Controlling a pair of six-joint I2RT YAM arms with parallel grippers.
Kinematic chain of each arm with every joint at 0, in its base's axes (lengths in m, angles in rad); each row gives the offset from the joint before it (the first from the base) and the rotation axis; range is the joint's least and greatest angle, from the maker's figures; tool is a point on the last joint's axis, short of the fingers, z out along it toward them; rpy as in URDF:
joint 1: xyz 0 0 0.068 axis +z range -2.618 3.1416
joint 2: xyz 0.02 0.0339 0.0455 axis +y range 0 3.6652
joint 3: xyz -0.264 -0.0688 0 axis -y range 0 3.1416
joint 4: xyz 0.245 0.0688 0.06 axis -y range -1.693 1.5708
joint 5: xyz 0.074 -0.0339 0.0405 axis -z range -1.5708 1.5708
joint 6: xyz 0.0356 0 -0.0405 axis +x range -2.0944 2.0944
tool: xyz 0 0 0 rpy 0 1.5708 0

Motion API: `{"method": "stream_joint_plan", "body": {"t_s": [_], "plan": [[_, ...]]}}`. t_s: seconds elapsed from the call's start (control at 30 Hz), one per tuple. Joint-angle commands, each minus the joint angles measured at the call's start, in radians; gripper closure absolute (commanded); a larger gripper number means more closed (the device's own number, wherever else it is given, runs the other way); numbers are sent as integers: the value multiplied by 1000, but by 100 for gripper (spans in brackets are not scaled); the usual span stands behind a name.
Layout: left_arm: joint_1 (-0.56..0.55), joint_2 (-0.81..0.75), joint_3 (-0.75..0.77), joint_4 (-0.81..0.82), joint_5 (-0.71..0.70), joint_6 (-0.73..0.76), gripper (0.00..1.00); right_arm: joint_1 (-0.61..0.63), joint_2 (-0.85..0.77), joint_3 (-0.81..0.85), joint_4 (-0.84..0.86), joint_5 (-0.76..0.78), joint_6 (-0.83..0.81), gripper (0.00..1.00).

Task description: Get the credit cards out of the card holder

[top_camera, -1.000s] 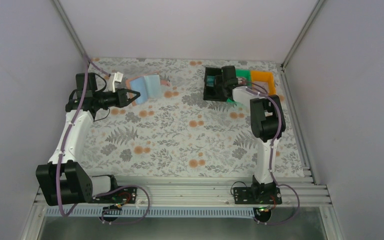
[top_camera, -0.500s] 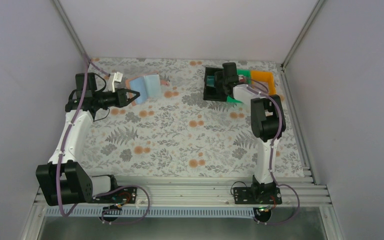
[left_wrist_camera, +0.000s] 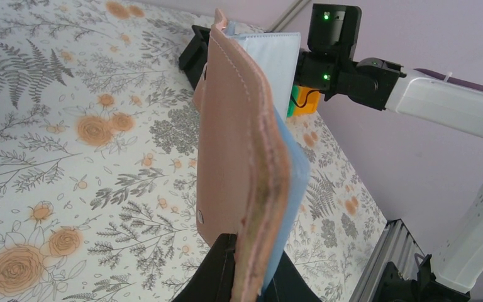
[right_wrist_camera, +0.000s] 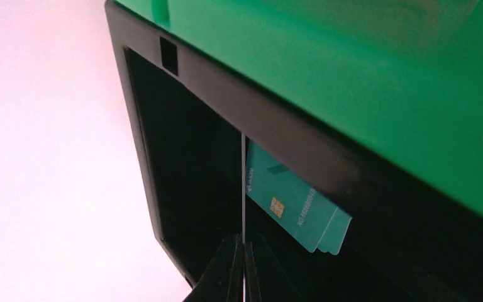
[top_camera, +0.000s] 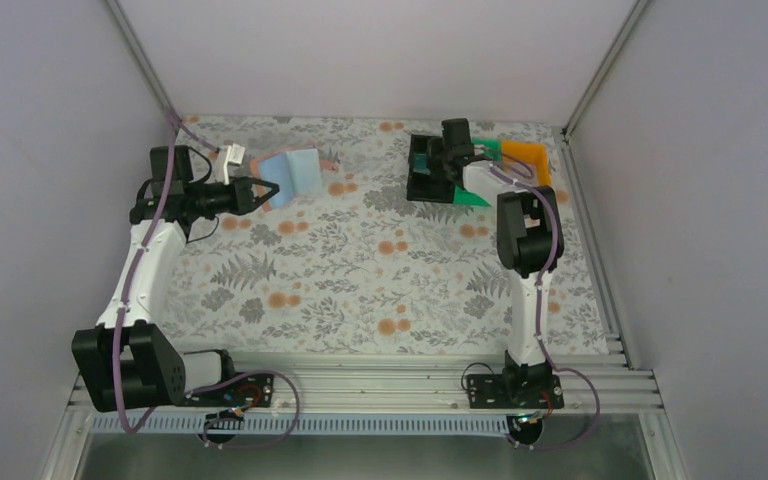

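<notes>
My left gripper (top_camera: pixel 260 192) (left_wrist_camera: pixel 249 255) is shut on the lower edge of the card holder (top_camera: pixel 292 173) (left_wrist_camera: pixel 242 151). It holds the holder upright above the table at the back left; salmon-tan shows outside and light blue inside. My right gripper (top_camera: pixel 430 165) (right_wrist_camera: pixel 244 244) hangs over the black bin (top_camera: pixel 422 190) (right_wrist_camera: pixel 163 157). It is shut on a thin credit card (right_wrist_camera: pixel 243 189), seen edge-on as a pale line. Teal credit cards (right_wrist_camera: pixel 295 207) lie against the wall inside that bin.
A green bin (top_camera: pixel 472 196) (right_wrist_camera: pixel 365 75) and an orange bin (top_camera: pixel 527 158) stand right of the black one at the back right. The enclosure's side walls rise close to both arms. A metal rail (top_camera: pixel 380 375) runs along the near edge.
The right wrist has shifted a little toward the back and left over the black bin. The left arm and the card holder have stayed put.
</notes>
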Motion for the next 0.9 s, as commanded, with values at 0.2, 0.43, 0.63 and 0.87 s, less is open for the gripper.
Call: {"method": "stream_joint_plan", "body": {"t_s": [0.2, 0.43, 0.63, 0.87], "plan": [[7, -7, 17, 8, 13, 15, 98, -4, 75, 93, -69, 66, 6, 96], [7, -7, 15, 9, 13, 16, 98, -10, 98, 100, -35, 36, 6, 80], [7, -7, 15, 8, 15, 15, 98, -10, 57, 105, -14, 30, -59, 45], [7, -7, 14, 9, 18, 15, 98, -11, -13, 136, -55, 47, -157, 23]]}}
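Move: The teal cards already lying in the black bin, where the held card is headed, are about 6 cm below the right hand, roughly 1 cm ahead and 2 cm to its left. The green bin stands about 11 cm to this hand's right, level with it and some 6 cm lower. From the left hand, those cards are roughly 26 cm ahead, 33 cm to the right and 24 cm below. The card pinched upright in the right fingertips goes down about 1 cm and forward 1 to 1.5 cm into the black bin, towards the cards there. The fingers then let go of it, spreading from shut to about three quarters open, and the hand rises again by about 1 cm with hardly any turn. ##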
